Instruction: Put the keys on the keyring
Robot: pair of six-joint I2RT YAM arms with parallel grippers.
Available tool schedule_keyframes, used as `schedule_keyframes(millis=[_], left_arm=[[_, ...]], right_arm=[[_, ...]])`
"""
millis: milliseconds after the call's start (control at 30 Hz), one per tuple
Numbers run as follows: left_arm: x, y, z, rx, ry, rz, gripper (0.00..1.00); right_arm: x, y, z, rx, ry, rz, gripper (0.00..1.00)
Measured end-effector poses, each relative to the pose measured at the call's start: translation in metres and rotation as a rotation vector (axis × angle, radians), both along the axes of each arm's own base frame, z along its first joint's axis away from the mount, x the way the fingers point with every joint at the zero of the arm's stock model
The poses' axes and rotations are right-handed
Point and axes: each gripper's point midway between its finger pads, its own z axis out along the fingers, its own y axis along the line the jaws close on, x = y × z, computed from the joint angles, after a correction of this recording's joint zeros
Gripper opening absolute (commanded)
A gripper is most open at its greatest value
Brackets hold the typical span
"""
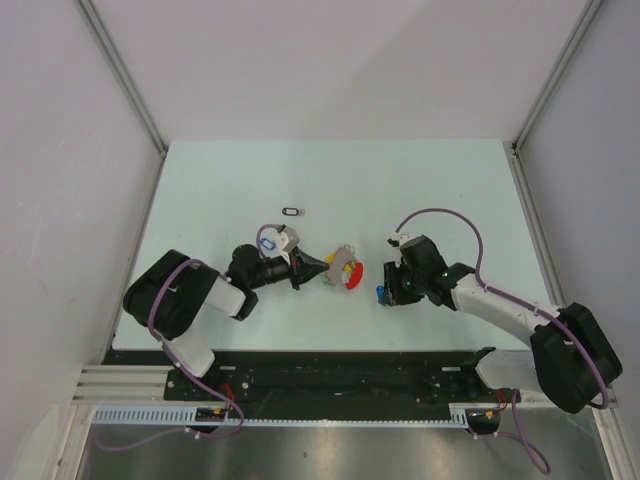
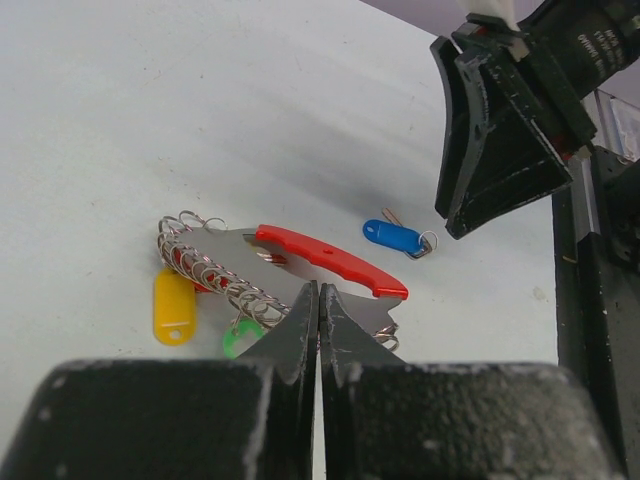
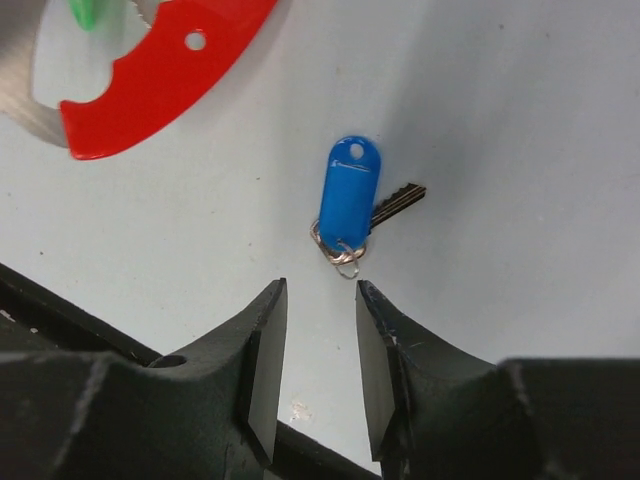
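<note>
The keyring (image 2: 330,258) is held up above the table, showing a red curved band, a grey metal plate, a coil of small rings, a yellow tag (image 2: 173,305) and a green tag (image 2: 240,338). My left gripper (image 2: 320,292) is shut, its tips pinching the edge of the keyring's plate; from above it (image 1: 318,268) meets the keyring (image 1: 345,271) from the left. A blue-tagged key (image 3: 348,200) lies flat just ahead of my right gripper (image 3: 320,300), which is open and holds nothing. The blue-tagged key (image 2: 392,237) rests to the right of the red band.
A black-tagged key (image 1: 292,211) lies alone farther back on the pale table (image 1: 450,190). My right gripper (image 1: 390,286) hovers close to the keyring's right side. White walls enclose the table on three sides.
</note>
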Motion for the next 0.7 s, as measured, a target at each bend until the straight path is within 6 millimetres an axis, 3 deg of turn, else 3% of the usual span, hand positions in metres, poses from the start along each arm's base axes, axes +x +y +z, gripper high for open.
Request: schedule_keyframes(millis=[200,533,700], left_arm=[[-0.001,0.0,-0.003,0.009,0.008,-0.001,0.0],[-0.002,0.0,-0.004,0.011,0.011,-0.006,0.0],[-0.002,0.0,-0.004,0.011,0.011,-0.009,0.0]], right_arm=[[0.002,-0.011,-0.015,0.004,0.078,-0.005,0.32],[0.005,-0.008,-0.025,0.036,0.148,0.04,0.2],[0.003,-0.007,-0.028,0.046,0.168,0.055,0.19]])
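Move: The blue key tag lies almost under the right gripper, its middle about 2 cm ahead and 4 cm below, with its small ring at the end nearer the robot. The big keyring with the red handle is roughly 8 cm ahead and 8 cm left of this hand; the yellow tag is some 11 cm ahead and 11 cm left. From the left gripper, the blue tag is about 12 cm right, 3 cm back and 9 cm down. Lower the right gripper about 3 cm onto the near end of the blue tag, easing barely to the right. As it sinks, tip the fingers some 10 degrees steeper and narrow them to roughly half their gap, so the fingertips come either side of the tag's small ring without shutting. ##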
